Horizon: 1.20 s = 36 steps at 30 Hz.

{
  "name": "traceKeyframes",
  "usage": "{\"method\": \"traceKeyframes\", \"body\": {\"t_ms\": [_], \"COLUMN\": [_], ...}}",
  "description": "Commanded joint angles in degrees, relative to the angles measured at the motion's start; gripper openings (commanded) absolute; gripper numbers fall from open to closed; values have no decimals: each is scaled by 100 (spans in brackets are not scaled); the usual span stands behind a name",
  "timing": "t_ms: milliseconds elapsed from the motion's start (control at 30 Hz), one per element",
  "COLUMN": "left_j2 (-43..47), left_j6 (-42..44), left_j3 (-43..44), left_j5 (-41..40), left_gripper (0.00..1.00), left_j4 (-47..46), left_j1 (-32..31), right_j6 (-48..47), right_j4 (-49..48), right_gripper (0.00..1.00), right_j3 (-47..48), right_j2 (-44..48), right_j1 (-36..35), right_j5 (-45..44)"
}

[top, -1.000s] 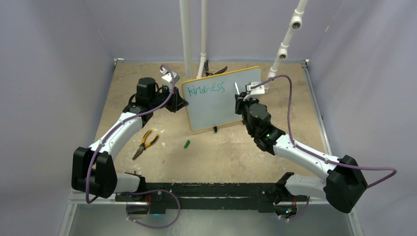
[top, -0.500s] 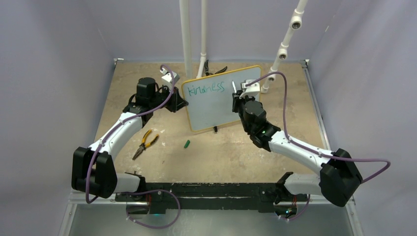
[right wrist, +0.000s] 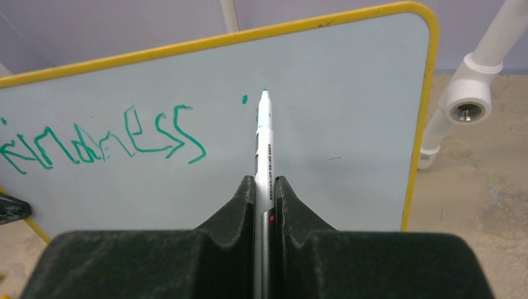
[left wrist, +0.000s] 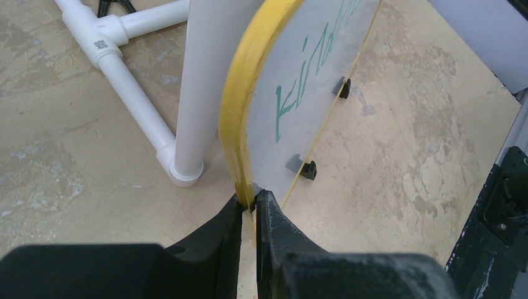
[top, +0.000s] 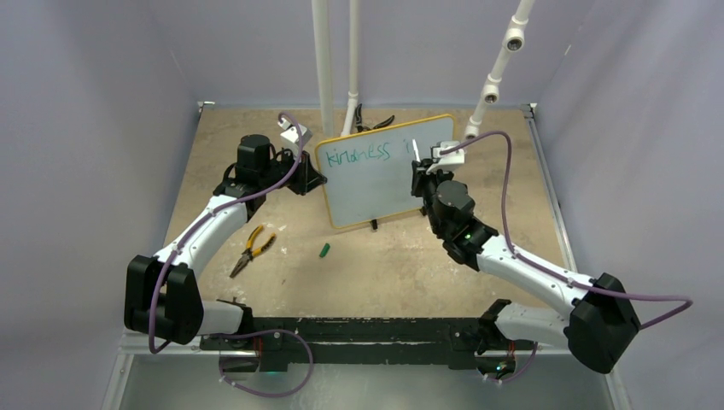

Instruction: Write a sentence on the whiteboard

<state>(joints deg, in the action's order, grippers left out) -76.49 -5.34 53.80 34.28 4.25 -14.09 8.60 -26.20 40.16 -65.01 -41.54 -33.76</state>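
The whiteboard (top: 376, 184) stands upright on black feet, yellow-framed, with the sentence's first word "kindness" (top: 359, 155) in teal along its top. My left gripper (top: 318, 178) is shut on the board's left edge, and the frame (left wrist: 240, 124) is pinched between the fingers (left wrist: 274, 230). My right gripper (top: 420, 173) is shut on a white marker pen (right wrist: 264, 146). The pen's teal tip points at the whiteboard (right wrist: 348, 124), right of "kindness" (right wrist: 106, 140) and beside a small teal dot (right wrist: 244, 98). Whether the tip touches the board I cannot tell.
Yellow-handled pliers (top: 252, 248) and a green marker cap (top: 324, 250) lie on the tan table in front of the board. White pipes (top: 324, 60) rise behind it, a jointed one (top: 491, 85) at the right. Black pliers (top: 373, 122) lie behind the board.
My right gripper swung left with the marker toward the board, then back to the right. The left gripper and the whiteboard have stayed put.
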Motion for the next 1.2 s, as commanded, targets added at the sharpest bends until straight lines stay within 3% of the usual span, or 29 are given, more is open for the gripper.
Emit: {"method": "traceKeyframes", "body": {"t_ms": [0, 1167], "left_j2": [99, 152], "left_j6": [73, 51], "left_j3": [88, 69], "left_j5": [-326, -299], "left_gripper": [0, 0], "left_j4": [-242, -270], "left_j1": [11, 11], "right_j6": [45, 414], "right_j4": [142, 396], "right_gripper": [0, 0], "right_j3": [6, -156], "right_j2": [-129, -363], "right_j1": [32, 161], "right_j5": [-92, -8]}}
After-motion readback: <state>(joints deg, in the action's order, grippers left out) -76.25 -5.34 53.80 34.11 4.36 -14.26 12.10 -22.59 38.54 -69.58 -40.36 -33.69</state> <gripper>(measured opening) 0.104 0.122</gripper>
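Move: The right hand grips the marker; the bare whiteboard patch for the next stroke is about 8 cm ahead, 1 cm left and 3 cm below. The dot of the "i" lies some 7 cm ahead, 2 cm left and 1 cm up; "kindness" centres roughly 5 cm ahead, 14 cm left and 2 cm below. From the left hand, gripping the board's left edge, that patch is around 6 cm ahead, 21 cm right and 4 cm up. The right hand draws the marker down the whiteboard about 6 cm, tipping slightly downward; the left keeps the edge. ##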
